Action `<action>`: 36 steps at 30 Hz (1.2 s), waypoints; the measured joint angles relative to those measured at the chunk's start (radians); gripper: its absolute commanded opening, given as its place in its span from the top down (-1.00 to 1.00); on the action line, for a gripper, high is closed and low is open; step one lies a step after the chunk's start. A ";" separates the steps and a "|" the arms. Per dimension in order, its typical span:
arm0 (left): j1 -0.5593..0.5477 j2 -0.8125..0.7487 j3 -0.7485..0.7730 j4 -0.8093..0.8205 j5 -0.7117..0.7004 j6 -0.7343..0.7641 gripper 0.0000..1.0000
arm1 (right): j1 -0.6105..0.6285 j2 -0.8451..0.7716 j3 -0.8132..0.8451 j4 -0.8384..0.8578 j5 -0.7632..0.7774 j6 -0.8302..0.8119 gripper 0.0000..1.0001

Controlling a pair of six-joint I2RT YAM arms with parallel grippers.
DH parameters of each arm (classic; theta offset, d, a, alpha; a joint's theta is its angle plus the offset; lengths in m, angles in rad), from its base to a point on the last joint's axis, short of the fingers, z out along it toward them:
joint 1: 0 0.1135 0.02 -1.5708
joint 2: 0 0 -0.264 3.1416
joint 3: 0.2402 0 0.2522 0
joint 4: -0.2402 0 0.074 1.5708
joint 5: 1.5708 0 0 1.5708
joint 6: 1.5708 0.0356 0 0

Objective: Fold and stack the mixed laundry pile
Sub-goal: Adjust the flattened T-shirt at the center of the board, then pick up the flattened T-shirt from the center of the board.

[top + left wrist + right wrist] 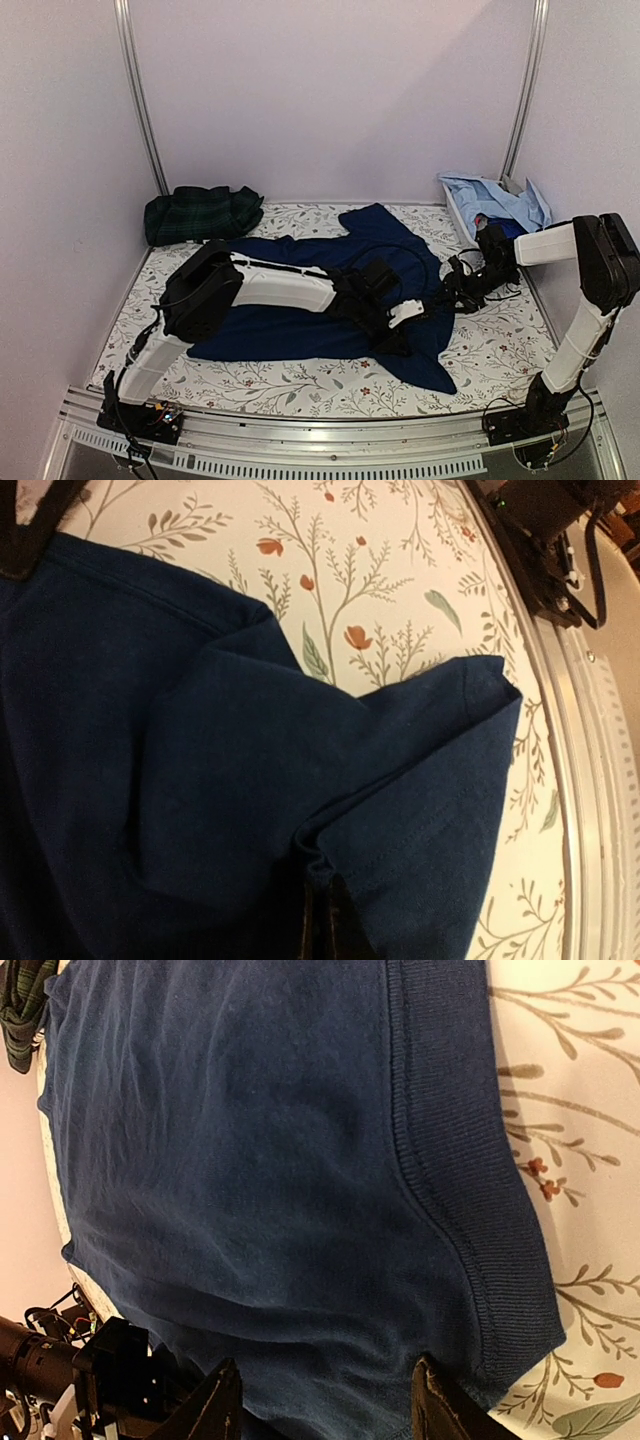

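A navy blue T-shirt [300, 290] lies spread over the middle of the floral sheet. My left gripper [325, 900] is shut on a pinched fold of it beside a sleeve [430, 800]; from above the left gripper [398, 340] sits near the shirt's front right part. My right gripper [325, 1405] hovers open over the same shirt close to its ribbed band [470, 1210], with cloth below both fingers [222, 1400]; the top view shows the right gripper [452, 292] at the shirt's right edge. A dark green plaid piece [200, 212] lies bunched at the back left. Light blue shirts [505, 200] are piled at the back right.
The white floral sheet [300, 385] covers the table. A white bin [462, 215] holds the light blue shirts at the back right corner. A metal rail [590, 780] runs along the near edge. Walls close in the back and both sides.
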 measured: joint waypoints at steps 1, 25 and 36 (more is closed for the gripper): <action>-0.001 -0.012 -0.014 -0.002 -0.004 0.006 1.00 | 0.000 0.001 0.000 0.000 -0.001 0.000 -0.15; -0.251 -0.431 -0.621 0.114 -0.334 0.180 0.50 | -0.019 0.010 0.002 0.006 -0.015 0.000 -0.15; -0.196 -0.681 -0.798 0.170 -0.495 -0.106 -0.29 | -0.029 -0.154 0.006 -0.085 0.003 0.003 -0.23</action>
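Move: The left hand already pinches a fold of the navy T-shirt's near sleeve; the bare board spot for it lies about 12 cm back and 9 cm to the left, roughly a centimetre below. The sleeve's loose outer corner is some 8 cm back and 11 cm right of the hand, the collar about 18 cm ahead and 7 cm right. From the right hand, that spot is roughly 22 cm back and 18 cm left, the collar 7 cm ahead and 1 cm left. Keeping its pinch on the sleeve, the left hand carries the cloth about 12 cm back towards the board's near edge and 9 cm left, arching up nearly 6 cm and down again. There the fingers open and let go, and it backs off up, forward and left. The right hand holds the shirt down by the collar with parted fingers, then lifts about 4 cm. ##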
